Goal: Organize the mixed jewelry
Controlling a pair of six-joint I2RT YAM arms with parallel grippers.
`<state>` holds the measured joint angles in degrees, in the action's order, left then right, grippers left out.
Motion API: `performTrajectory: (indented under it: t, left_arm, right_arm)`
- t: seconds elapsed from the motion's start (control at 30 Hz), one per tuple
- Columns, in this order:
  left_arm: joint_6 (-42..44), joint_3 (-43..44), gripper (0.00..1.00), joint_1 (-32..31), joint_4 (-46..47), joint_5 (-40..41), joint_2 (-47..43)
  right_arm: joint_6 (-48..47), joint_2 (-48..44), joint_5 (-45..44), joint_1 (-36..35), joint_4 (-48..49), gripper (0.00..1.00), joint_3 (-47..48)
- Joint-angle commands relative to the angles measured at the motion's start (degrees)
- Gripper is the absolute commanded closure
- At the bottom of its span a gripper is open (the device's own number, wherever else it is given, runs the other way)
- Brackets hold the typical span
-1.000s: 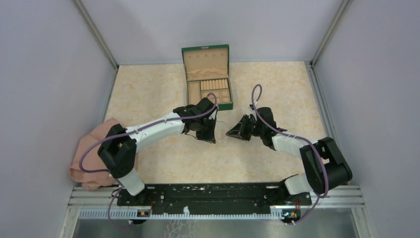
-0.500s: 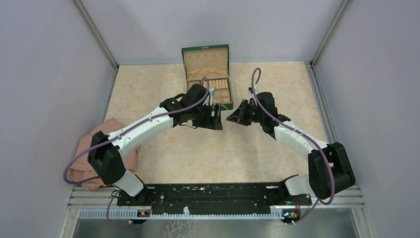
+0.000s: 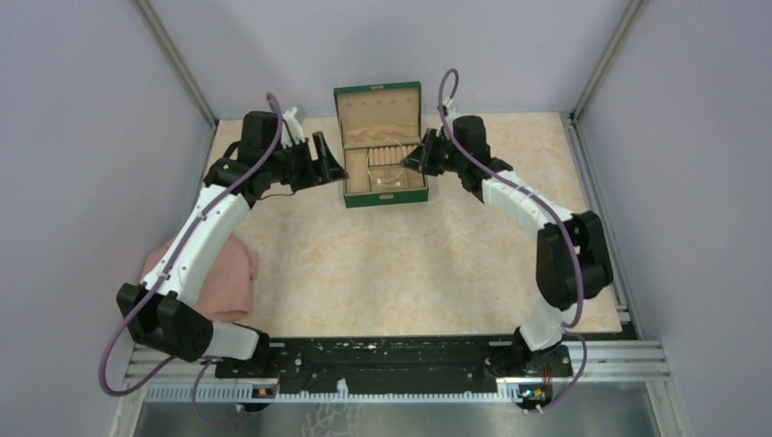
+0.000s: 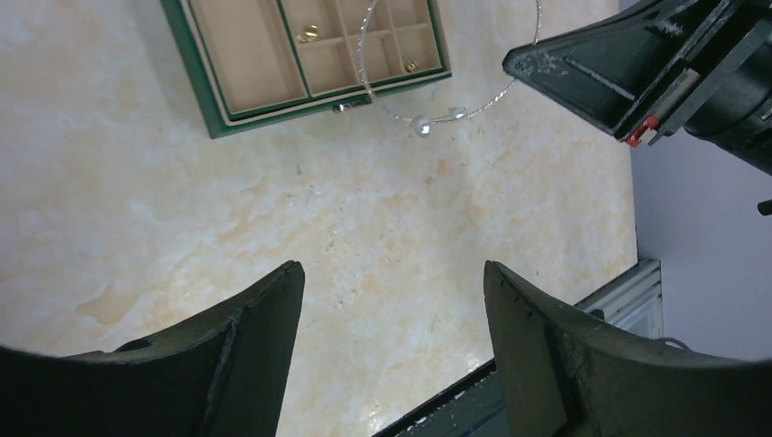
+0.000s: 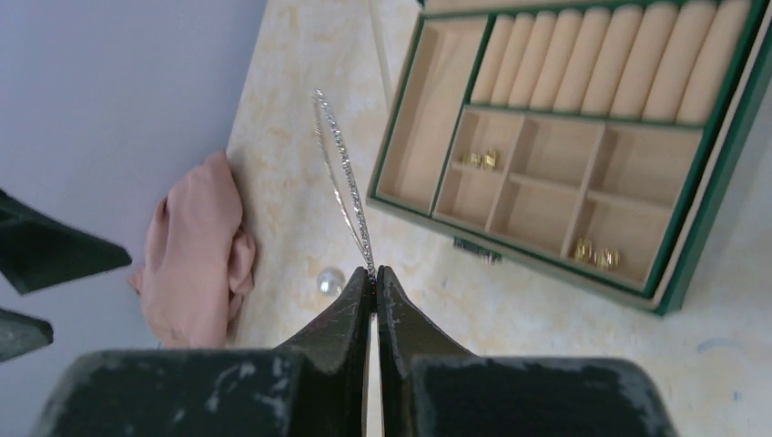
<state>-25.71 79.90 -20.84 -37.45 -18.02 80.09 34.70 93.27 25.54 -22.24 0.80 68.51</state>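
My right gripper (image 5: 373,273) is shut on a thin silver chain loop (image 5: 341,173) with a pearl (image 5: 330,280) hanging beside the fingertips. In the top view it (image 3: 411,159) holds the loop (image 3: 370,164) over the open green box (image 3: 386,198). Small gold pieces (image 5: 481,159) lie in one beige compartment, and more gold pieces (image 5: 594,255) in another. My left gripper (image 3: 339,164) stands open and empty just left of the box. Its wrist view shows the loop (image 4: 360,64), the pearl (image 4: 421,126) and the box (image 4: 196,82) ahead of its jaws (image 4: 391,273).
A pink cloth (image 3: 223,278) lies at the table's left edge, beside the left arm. The box's lid (image 3: 378,107) stands upright near the back wall. Grey walls close in the table on both sides.
Both arms swung from mid-table toward the back. The left gripper opened, let go of the chain and moved left of the box. The right gripper carried the chain over the box.
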Motion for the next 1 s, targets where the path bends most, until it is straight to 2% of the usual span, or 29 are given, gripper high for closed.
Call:
performTrajectory:
  t: [0.0, 0.2, 0.47, 0.7, 0.97]
  left_arm:
    - [0.7, 1.0, 0.22, 4.2, -2.5, -1.1, -2.1]
    - [-2.7, -2.7, 0.24, 5.3, 1.1, 2.1, -3.9]
    - [-5.4, -7.3, 0.25, 5.3, 2.6, 1.3, -5.2]
    - [-4.1, -6.7, 0.25, 5.3, 0.9, 3.0, -5.4]
    - [-4.0, -7.4, 0.25, 5.3, 0.8, 3.7, -5.8]
  right_arm:
    - [-0.3, 8.0, -1.0, 1.0, 5.3, 1.00, 11.7]
    - [6.1, 20.5, -0.3, 2.4, 7.8, 1.00, 25.8]
    - [11.3, 34.5, -1.1, 3.0, 8.3, 1.00, 42.3]
    - [13.2, 38.7, -1.3, 3.9, 9.6, 1.00, 45.9]
    - [15.0, 38.2, -1.3, 5.4, 13.3, 1.00, 41.1]
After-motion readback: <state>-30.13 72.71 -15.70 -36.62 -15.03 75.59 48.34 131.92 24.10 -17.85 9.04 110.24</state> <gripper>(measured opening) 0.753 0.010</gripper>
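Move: The right hand holds the necklace some 24 cm short of the row of hooks high inside the open lid; they lie about 7 cm to its left, roughly at its height. Under the way there, about 16 cm below the hand, lie the small compartments, about 12 cm ahead and 2 cm left, and the ring rolls, about 18 cm ahead and 2 cm left. From the idle left hand the hooks are about 31 cm ahead, 8 cm right and 6 cm lower. The right hand, fingers still shut on the necklace, carries it forward about 19 cm over the tray towards the hooks in the upright lid, fast at first and easing off near the lid, drifting a little left, rising a centimetre and then dipping about as far below its starting height, while the wrist rolls its left side up and turns slightly clockwise, some 10 degrees each. The left hand, empty and still open, moves left about 4 cm and ends some 2 cm lower, turning about 10 degrees counter-clockwise. ##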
